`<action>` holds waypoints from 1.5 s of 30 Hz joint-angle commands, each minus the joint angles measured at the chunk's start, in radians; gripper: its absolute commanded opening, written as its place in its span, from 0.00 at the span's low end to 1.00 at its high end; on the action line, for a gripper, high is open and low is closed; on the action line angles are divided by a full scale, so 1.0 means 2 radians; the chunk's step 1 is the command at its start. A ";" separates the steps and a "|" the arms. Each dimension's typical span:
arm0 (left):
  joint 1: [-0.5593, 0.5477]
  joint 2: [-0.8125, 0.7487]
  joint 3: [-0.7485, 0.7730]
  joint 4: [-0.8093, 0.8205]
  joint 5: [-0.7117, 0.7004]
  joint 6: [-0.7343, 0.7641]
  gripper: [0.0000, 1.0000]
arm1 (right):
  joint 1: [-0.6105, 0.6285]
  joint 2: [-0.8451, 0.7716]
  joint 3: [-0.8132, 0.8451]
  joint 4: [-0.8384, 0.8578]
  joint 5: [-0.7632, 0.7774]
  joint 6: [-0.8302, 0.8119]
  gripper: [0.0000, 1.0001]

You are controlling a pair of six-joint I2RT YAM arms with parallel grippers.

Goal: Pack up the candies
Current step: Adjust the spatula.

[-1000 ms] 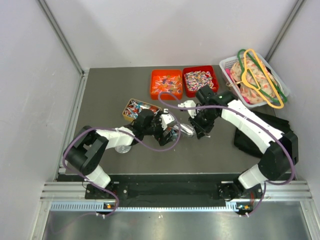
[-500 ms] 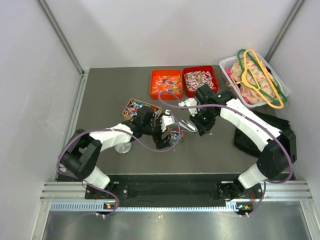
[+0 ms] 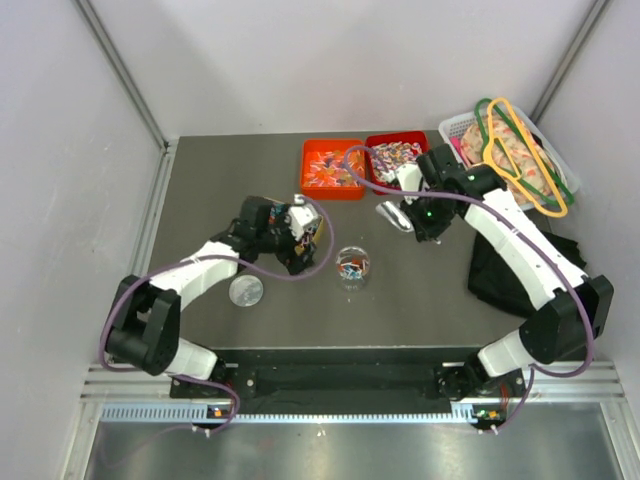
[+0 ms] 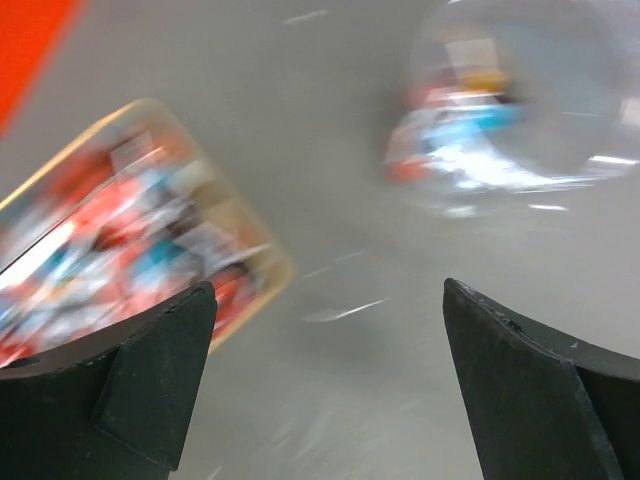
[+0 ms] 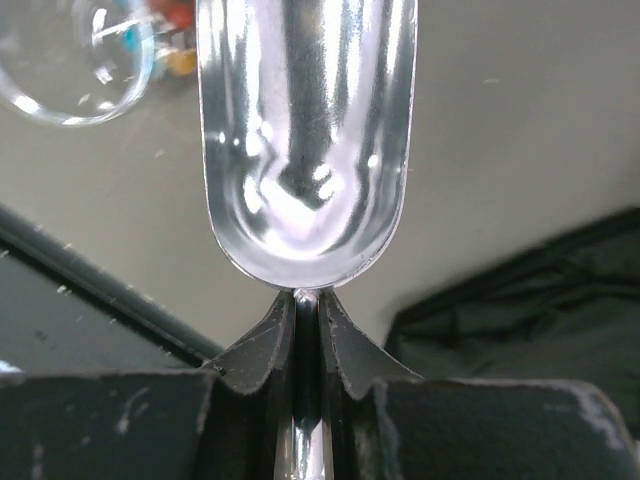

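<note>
Candies (image 3: 352,266) in red, blue and white wrappers lie in a clear jar (image 3: 352,279) standing mid-table. More candies fill an orange bin (image 3: 333,166), a red bin (image 3: 399,154) and a wooden tray (image 4: 262,243), which is blurred in the left wrist view. My left gripper (image 3: 308,240) hangs open and empty between that tray and the jar (image 4: 510,110). My right gripper (image 3: 418,213) is shut on the handle of a metal scoop (image 3: 393,216), just in front of the red bin. The scoop's bowl (image 5: 305,140) holds nothing.
A round clear lid (image 3: 246,290) lies left of the jar. At the back right stands a white basket (image 3: 458,127) with hangers and cloth. A black bag (image 3: 510,270) lies at the right, under the right arm.
My left gripper has pulled back from the jar to the left, over the wooden tray. The right arm has carried the scoop back and right, toward the red bin.
</note>
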 commanded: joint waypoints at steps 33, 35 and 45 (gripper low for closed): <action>0.266 0.132 0.225 -0.030 -0.003 -0.075 0.99 | 0.136 0.087 0.258 -0.050 0.303 -0.307 0.00; 0.271 0.142 0.232 -0.031 -0.003 -0.074 0.99 | 0.146 0.127 0.284 -0.023 0.329 -0.314 0.00; 0.275 0.152 0.240 -0.022 0.095 -0.077 0.99 | 0.178 0.257 0.360 0.060 0.336 -0.325 0.00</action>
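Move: The candy box lies about 14 cm ahead and 8 cm left of the empty left hand, some 8 cm lower; the glass jar stands roughly 13 cm to that hand's right, level with it. From the right hand, which holds the metal spatula, the candy box is about 40 cm left, 15 cm ahead and 17 cm down. The orange box is some 26 cm left and 33 cm ahead of it, the red box 4 cm left and 35 cm ahead. Forward and to its left, about 25 cm in all, the open left hand goes past the left end of the candy box, rising first and then sinking partly back, while turning some 35 degrees counter-clockwise. The right hand keeps its grip on the spatula, climbs forward, then swings forward-left and lowers towards the orange and candy boxes, its wrist turning about 60 degrees from steeply down to forward-down. ##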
